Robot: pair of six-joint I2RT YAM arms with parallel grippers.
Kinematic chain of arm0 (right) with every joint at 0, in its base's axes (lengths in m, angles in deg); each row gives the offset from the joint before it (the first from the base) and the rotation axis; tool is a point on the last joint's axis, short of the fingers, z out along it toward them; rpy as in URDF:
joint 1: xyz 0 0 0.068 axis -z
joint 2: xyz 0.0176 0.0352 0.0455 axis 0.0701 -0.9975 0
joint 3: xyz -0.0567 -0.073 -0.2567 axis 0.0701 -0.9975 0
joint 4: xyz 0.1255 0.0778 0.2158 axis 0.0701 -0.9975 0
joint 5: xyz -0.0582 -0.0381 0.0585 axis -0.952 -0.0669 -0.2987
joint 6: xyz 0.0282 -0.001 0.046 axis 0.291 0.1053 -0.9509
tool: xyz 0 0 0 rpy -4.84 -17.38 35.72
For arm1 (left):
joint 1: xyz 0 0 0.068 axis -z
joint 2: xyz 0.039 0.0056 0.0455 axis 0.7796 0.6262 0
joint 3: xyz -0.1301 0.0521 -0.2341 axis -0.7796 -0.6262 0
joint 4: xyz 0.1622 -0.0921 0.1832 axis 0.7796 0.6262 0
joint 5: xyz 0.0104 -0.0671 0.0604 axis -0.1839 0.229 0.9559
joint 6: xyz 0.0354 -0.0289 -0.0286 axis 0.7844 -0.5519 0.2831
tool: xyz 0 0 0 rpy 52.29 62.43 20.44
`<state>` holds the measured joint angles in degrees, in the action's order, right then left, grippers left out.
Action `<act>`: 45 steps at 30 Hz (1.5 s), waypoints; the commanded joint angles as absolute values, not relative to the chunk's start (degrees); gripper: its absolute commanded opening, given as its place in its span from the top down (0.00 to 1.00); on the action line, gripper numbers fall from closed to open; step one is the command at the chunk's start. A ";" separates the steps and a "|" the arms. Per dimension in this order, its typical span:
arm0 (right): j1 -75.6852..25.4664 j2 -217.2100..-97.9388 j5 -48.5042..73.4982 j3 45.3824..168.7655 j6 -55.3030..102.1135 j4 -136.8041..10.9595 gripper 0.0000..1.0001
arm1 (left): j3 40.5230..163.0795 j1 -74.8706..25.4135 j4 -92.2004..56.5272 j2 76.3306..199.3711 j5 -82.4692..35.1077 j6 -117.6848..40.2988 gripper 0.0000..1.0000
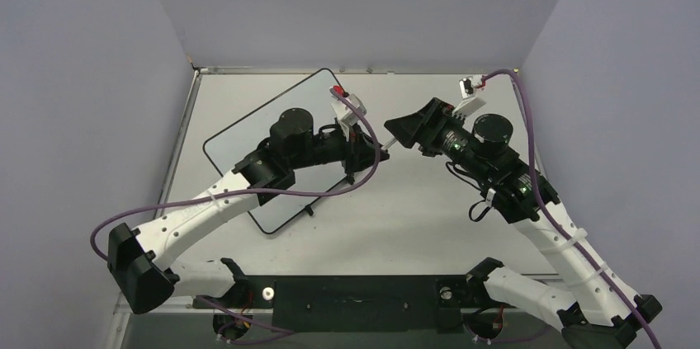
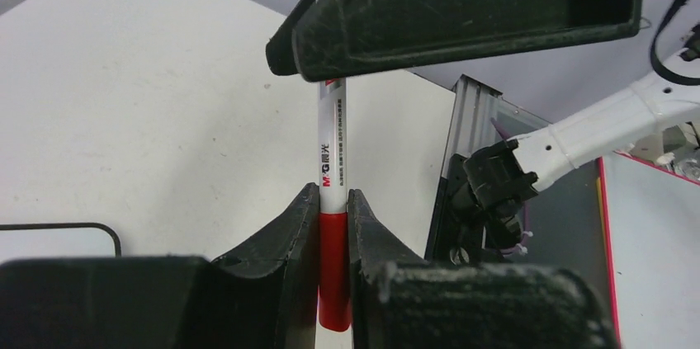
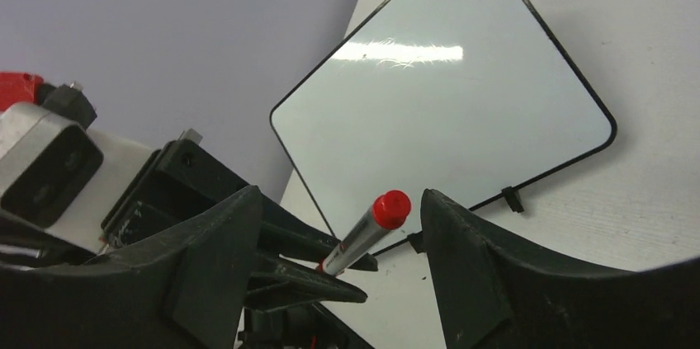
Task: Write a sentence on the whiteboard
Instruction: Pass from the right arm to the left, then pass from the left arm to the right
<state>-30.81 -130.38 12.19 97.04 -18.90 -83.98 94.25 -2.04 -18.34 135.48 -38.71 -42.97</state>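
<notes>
The whiteboard (image 1: 248, 130) lies flat at the back left of the table, partly under my left arm. In the right wrist view the whiteboard (image 3: 446, 101) shows a bare white face, and no sentence is written on it yet. My left gripper (image 2: 333, 196) is shut on the red end of a white marker (image 2: 333, 159), held in the air over the table's middle. The marker's other end, tipped with a red plug (image 3: 390, 209), sticks out between the fingers of my right gripper (image 3: 338, 195). That gripper stands open, its fingers on either side of the marker and apart from it.
The two grippers meet nose to nose just right of the board's right-hand corner, left gripper (image 1: 363, 141) and right gripper (image 1: 398, 129). Purple cables (image 1: 248, 194) trail from both arms. Grey walls close in the pale table (image 1: 429, 217), with a metal rail (image 2: 466, 130) along its edge.
</notes>
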 commanded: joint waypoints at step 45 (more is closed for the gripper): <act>-30.53 -132.41 51.67 98.37 -5.35 -77.31 0.64 | 115.64 -12.17 12.45 138.47 -73.19 -27.53 1.00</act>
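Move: The left hand already pinches the red-capped end of the marker; the marker's middle lies about 2 cm ahead, 2 cm to the right and 1 cm above it. From the open right hand the marker's middle is roughly 3 cm back, 2 cm left and 2 cm lower. The whiteboard's middle lies about 16 cm ahead, 22 cm left and 32 cm below the left hand. Back and to the left, the right hand draws in about 9 cm along the marker towards the left fingertips, rising slightly and turning nearly 40 degrees counter-clockwise, its open fingers narrowing around the barrel. The left hand keeps its pinch on the cap, swings up, left and back while turning clockwise, then eases partly down, right and forward. ##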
